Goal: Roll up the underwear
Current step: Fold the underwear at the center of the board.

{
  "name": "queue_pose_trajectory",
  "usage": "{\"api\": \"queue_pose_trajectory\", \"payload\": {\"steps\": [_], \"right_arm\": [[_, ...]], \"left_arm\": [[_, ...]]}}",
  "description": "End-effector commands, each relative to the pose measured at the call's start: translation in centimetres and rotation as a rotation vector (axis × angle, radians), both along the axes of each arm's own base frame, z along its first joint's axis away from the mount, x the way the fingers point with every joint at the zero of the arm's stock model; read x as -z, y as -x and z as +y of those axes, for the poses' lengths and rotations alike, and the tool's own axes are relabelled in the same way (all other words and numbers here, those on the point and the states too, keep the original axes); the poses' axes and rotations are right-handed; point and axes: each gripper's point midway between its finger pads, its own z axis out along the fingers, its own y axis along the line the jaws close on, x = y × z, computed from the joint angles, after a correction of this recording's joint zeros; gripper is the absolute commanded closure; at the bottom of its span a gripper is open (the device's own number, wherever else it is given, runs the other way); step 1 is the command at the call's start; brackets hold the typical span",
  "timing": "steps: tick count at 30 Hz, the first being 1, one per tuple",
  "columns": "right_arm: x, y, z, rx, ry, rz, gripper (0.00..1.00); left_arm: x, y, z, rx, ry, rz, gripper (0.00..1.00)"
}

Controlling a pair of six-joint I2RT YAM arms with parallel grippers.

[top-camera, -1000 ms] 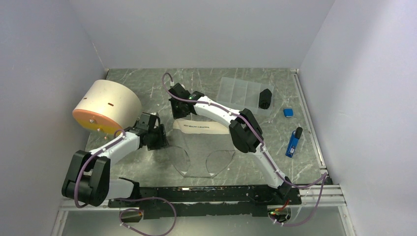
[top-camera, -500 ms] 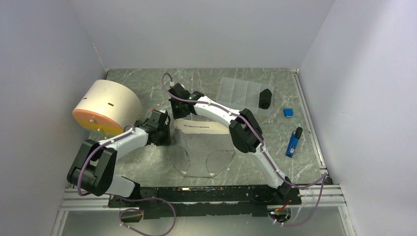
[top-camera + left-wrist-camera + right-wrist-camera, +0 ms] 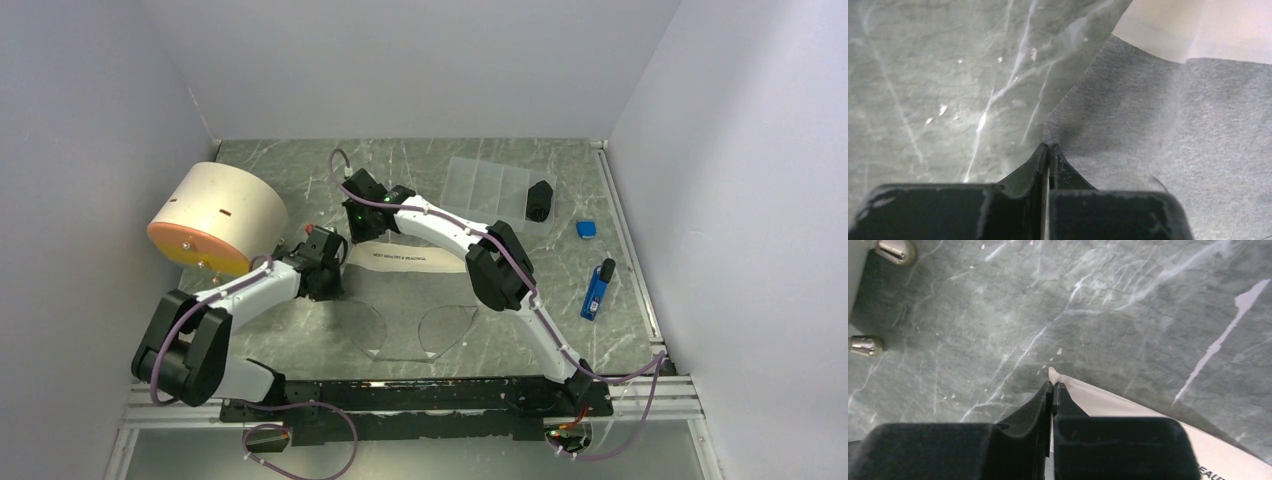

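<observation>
The underwear [image 3: 410, 300] lies flat in the middle of the table, grey with a white printed waistband [image 3: 405, 257] on its far side. My left gripper [image 3: 331, 270] sits at its left edge. In the left wrist view that gripper [image 3: 1049, 148] is shut on the grey fabric [image 3: 1158, 130] just below the waistband [image 3: 1168, 30]. My right gripper [image 3: 352, 228] is at the waistband's far left corner. The right wrist view shows it [image 3: 1053, 385] shut on the tip of the white band [image 3: 1108, 401].
A cream drum with an orange face [image 3: 215, 215] lies at the left, close to my left arm; its metal studs [image 3: 895, 251] show by my right gripper. A clear compartment box [image 3: 490, 185], a black object [image 3: 540, 200] and two blue items [image 3: 598, 288] sit at the right.
My left gripper has stayed at the underwear's left edge and shut on the fabric. My right gripper has stayed shut on the waistband corner, almost still.
</observation>
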Motion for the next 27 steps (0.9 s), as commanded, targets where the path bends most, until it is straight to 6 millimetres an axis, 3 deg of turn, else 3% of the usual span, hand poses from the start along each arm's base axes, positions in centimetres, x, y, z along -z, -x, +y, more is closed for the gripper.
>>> {"api": "queue_pose_trajectory", "payload": {"steps": [1, 5, 12, 20, 27], "right_arm": [[-3.5, 0.0, 1.1, -0.032, -0.121, 0.002, 0.95], [-4.7, -0.3, 1.1, -0.023, -0.22, 0.02, 0.95], [-5.6, -1.0, -0.6, -0.007, -0.377, 0.082, 0.93], [-6.9, -1.4, -3.7, 0.004, -0.506, 0.089, 0.91], [-5.8, -0.3, -7.6, 0.013, -0.525, 0.107, 0.91]], "left_arm": [[-3.8, -0.6, 0.8, -0.003, -0.033, -0.063, 0.95], [-6.2, -0.5, 0.7, 0.021, -0.009, -0.114, 0.95], [-6.1, 1.0, 0.3, 0.052, 0.017, -0.096, 0.95], [-7.8, 2.4, -4.9, 0.189, 0.088, -0.145, 0.95], [-9.4, 3.4, -9.4, 0.289, 0.128, -0.161, 0.95]]}}
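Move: The left gripper is already pinched on the underwear's left edge, and the right gripper holds its far left waistband corner. The fold goes to the underwear's centre, some 15 cm right and 2 cm back from the left hand, about 13 cm right and 13 cm back from the right hand, both a few centimetres below. The waistband's middle lies about 12 cm right and 3 cm back from the right hand; the left leg opening roughly 4 cm right and 8 cm back from the left. Keep both grippers shut on the cloth and lift the left one about 6 cm almost straight up, then carry it right and somewhat back towards the underwear's centre, turning it some 15 degrees clockwise. Meanwhile, after a slight dip backwards, bring the right gripper about 6 cm to the right over the waistband, rolling its left side up and finishing a little higher. ##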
